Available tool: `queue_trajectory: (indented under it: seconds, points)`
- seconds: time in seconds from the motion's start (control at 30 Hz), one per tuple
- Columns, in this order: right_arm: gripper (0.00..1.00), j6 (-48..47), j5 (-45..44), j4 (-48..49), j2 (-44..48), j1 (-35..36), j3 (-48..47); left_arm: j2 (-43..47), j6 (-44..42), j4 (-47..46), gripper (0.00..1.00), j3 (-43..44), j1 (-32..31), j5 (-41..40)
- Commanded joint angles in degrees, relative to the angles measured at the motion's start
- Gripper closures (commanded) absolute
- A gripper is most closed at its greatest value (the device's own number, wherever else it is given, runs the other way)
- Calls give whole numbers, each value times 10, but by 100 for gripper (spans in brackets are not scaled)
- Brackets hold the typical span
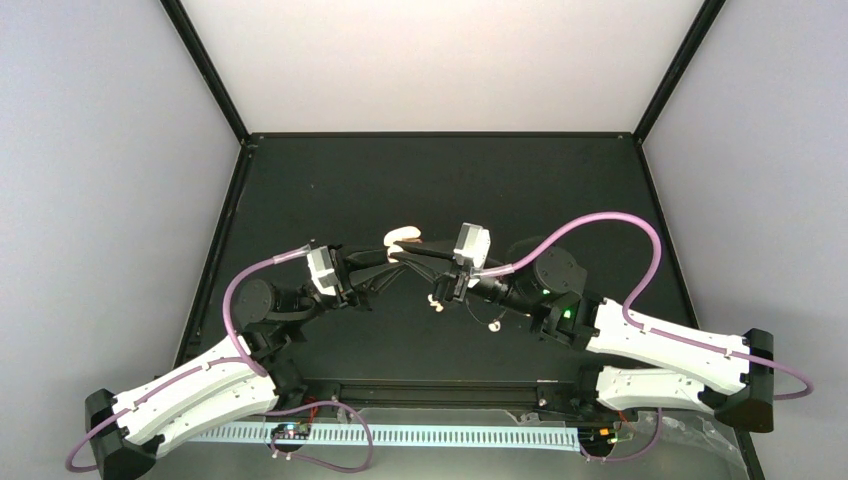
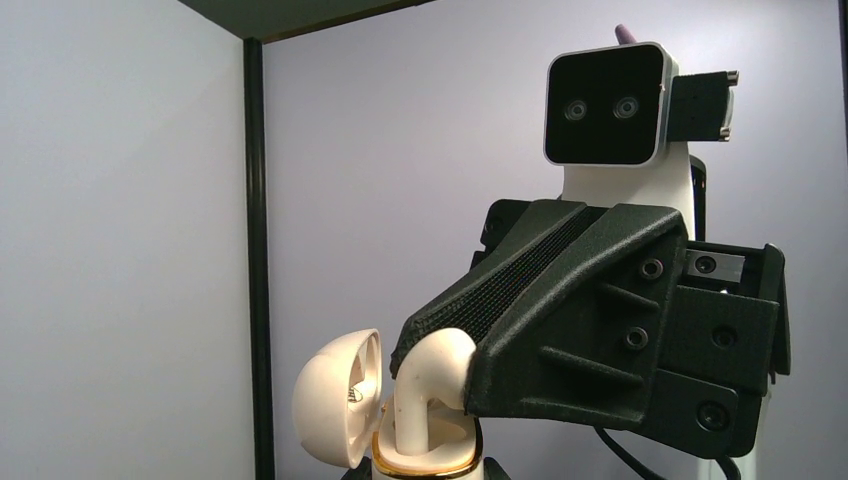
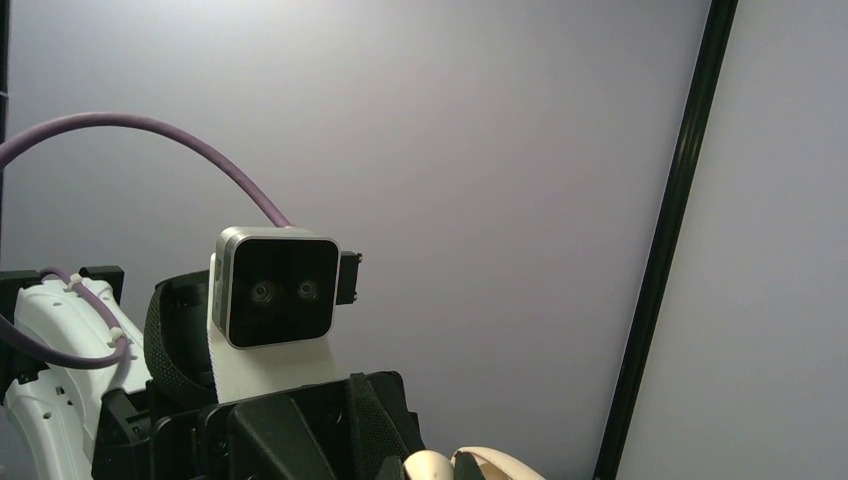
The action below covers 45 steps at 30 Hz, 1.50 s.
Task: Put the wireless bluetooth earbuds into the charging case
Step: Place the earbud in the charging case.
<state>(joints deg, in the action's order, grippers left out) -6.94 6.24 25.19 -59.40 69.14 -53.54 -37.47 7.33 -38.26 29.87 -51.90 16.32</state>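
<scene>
A cream charging case (image 2: 425,455) with a gold rim is held up over the table's middle, its round lid (image 2: 335,400) swung open to the left. My left gripper (image 1: 393,256) is shut on the case's base, mostly below the left wrist view. My right gripper (image 1: 408,251) is shut on a white earbud (image 2: 432,385), whose stem stands in the case's opening while the head stays between the black fingers (image 2: 560,330). In the right wrist view only the earbud's top (image 3: 428,466) and the lid's edge (image 3: 500,464) show. Two more earbuds (image 1: 436,302) (image 1: 494,325) lie on the black table.
The black table (image 1: 440,180) is framed by black posts and pale walls. Both arms lean in from the near edge, purple cables (image 1: 600,222) looping over them. The loose earbuds lie just under the right arm's wrist.
</scene>
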Motion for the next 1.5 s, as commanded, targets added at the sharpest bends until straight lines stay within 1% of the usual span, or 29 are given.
queue_trajectory:
  seconds: [0.0, 0.33, 0.6, 0.9, 1.0, 1.2, 1.47]
  points:
    - [96, 5, -23, -39, 0, 4, -5, 7, 4, -17, 98, 31, -4, 3]
    - [84, 13, -38, -45, 4, 3, -9, 7, -2, -3, 98, 29, -4, 0]
    - [80, 13, -47, -51, 9, 4, -10, 6, 0, 2, 98, 27, -4, -4]
    - [68, 13, -56, -66, 17, 4, -10, 0, 7, 4, 98, 24, -4, -7]
    - [66, 14, -58, -70, 20, 4, -8, -3, 11, 2, 98, 22, -4, -8]
    - [61, 14, -61, -81, 35, 4, -9, -7, 13, 0, 98, 20, -4, -10]
    - [51, 17, -72, -110, 67, 4, -10, -12, 16, -3, 98, 13, -4, -14]
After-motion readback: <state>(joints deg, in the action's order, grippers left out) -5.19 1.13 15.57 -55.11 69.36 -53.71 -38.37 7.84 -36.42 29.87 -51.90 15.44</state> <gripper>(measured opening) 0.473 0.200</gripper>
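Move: My right fingers hold the earbud with its stem already in the charging case; the case's middle lies about 2 cm below my right hand point and 1 cm ahead, its open lid some 4 cm ahead and 1 cm below. About 30 cm down on the table, loose earbuds lie some 6 cm right and 6 cm ahead, a white earbud 18 cm right and 2 cm ahead. The case sits between my left fingers. I open my right fingers from nearly shut to about half open, letting go of the earbud's head, while that hand eases down and forward, a bit over 1 cm each, and tilts slightly. Then it draws off to the right, away from the case, by nearly 2 cm. My left hand keeps its grip on the case and sinks about 1 cm. ##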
